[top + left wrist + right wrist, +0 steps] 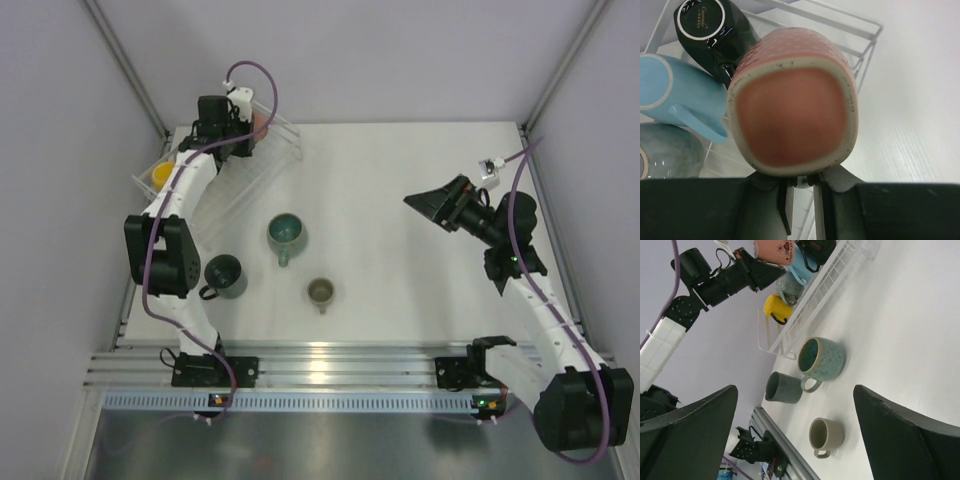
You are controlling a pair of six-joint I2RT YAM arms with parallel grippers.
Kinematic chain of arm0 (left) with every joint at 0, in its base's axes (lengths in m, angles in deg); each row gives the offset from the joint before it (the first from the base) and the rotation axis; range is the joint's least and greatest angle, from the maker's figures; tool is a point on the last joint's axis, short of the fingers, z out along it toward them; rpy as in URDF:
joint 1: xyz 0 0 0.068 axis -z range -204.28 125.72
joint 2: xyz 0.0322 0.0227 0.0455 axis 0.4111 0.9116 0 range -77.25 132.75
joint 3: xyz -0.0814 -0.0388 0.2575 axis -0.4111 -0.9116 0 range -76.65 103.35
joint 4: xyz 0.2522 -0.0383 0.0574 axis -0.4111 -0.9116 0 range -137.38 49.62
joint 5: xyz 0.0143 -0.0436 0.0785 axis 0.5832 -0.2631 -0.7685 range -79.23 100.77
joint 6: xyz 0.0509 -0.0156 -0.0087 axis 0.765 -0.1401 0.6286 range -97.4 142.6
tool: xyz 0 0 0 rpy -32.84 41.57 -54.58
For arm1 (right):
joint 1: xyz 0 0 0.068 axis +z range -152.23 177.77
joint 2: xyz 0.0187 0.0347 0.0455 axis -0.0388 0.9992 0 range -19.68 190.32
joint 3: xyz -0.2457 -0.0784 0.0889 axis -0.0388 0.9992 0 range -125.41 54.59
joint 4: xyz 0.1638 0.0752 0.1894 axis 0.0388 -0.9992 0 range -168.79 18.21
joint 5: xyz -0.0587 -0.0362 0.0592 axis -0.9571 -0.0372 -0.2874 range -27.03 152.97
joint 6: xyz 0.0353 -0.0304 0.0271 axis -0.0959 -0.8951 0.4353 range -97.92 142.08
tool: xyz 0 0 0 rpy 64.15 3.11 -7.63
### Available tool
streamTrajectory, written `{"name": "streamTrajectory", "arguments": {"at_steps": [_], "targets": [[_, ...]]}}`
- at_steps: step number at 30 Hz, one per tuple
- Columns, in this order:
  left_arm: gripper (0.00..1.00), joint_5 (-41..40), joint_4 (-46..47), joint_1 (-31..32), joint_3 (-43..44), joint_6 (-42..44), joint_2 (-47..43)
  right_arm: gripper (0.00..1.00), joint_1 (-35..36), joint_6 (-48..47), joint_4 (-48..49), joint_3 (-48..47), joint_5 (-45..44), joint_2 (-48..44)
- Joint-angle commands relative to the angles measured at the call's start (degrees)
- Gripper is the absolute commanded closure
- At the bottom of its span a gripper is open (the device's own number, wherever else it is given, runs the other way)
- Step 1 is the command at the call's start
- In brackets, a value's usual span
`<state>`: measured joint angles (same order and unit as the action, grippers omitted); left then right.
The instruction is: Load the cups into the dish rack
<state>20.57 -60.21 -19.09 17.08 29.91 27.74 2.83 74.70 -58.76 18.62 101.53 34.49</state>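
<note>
My left gripper (802,187) is shut on a salmon pink cup (792,100) and holds it over the clear dish rack (860,30), the cup's base towards the wrist camera. Beside it in the rack lie a black cup (710,25), a light blue cup (670,90) and a grey-blue cup (670,150). A yellow cup (162,174) sits at the rack's left end. On the table stand a teal cup (287,233), a dark green cup (225,275) and a small olive cup (320,292). Off to the right, above the table, my right gripper (425,205) is open and holds nothing.
The dish rack (275,165) lies diagonally at the table's back left, close to the left wall. An aluminium rail (330,360) with both arm bases runs along the near edge. Purple walls close in the table on three sides.
</note>
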Motion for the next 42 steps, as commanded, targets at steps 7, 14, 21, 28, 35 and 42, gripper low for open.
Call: {"name": "streamTrajectory", "arguments": {"at_steps": [7,14,21,28,35,42], "targets": [[1.0,-0.6,0.2,-0.6,7.9,4.1,6.8,0.01,-0.8,-5.6,-4.6,-4.3,-1.8,-2.6],[1.0,-0.9,0.1,-0.5,10.5,3.5,11.3,0.01,-0.8,-5.5,-5.0,-4.2,-1.7,-2.6],[0.96,0.0,0.2,-0.4,12.5,3.4,15.7,0.01,-0.8,-6.0,-5.4,-4.6,-2.0,-2.5],[0.89,-0.8,0.0,1.2,14.4,3.9,18.8,0.0,-0.9,-7.0,-5.9,-4.1,-2.4,-2.4],[0.84,-1.7,0.0,1.8,15.3,3.9,20.6,0.01,-0.8,-7.8,-6.6,-5.3,-2.7,-1.5],[0.74,-3.0,-0.1,2.1,15.1,3.9,20.6,0.0,-1.1,-8.1,-6.9,-5.6,-2.9,-1.1]]}}
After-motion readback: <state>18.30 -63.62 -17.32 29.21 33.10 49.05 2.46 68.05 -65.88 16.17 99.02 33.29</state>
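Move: The left hand already holds the pink cup by its handle; the free spot at the dish rack's right end lies about 9 cm ahead of that hand, 4 cm to its right and 14 cm below. At that same lower level, the black cup is some 13 cm ahead and 5 cm left, the blue cup about 10 cm ahead and 12 cm left. From the idle right hand the spot is roughly 31 cm ahead, 36 cm left. The left hand lowers the pink cup about 12 cm into the rack, easing 5 cm forward, keeping its pinch. ##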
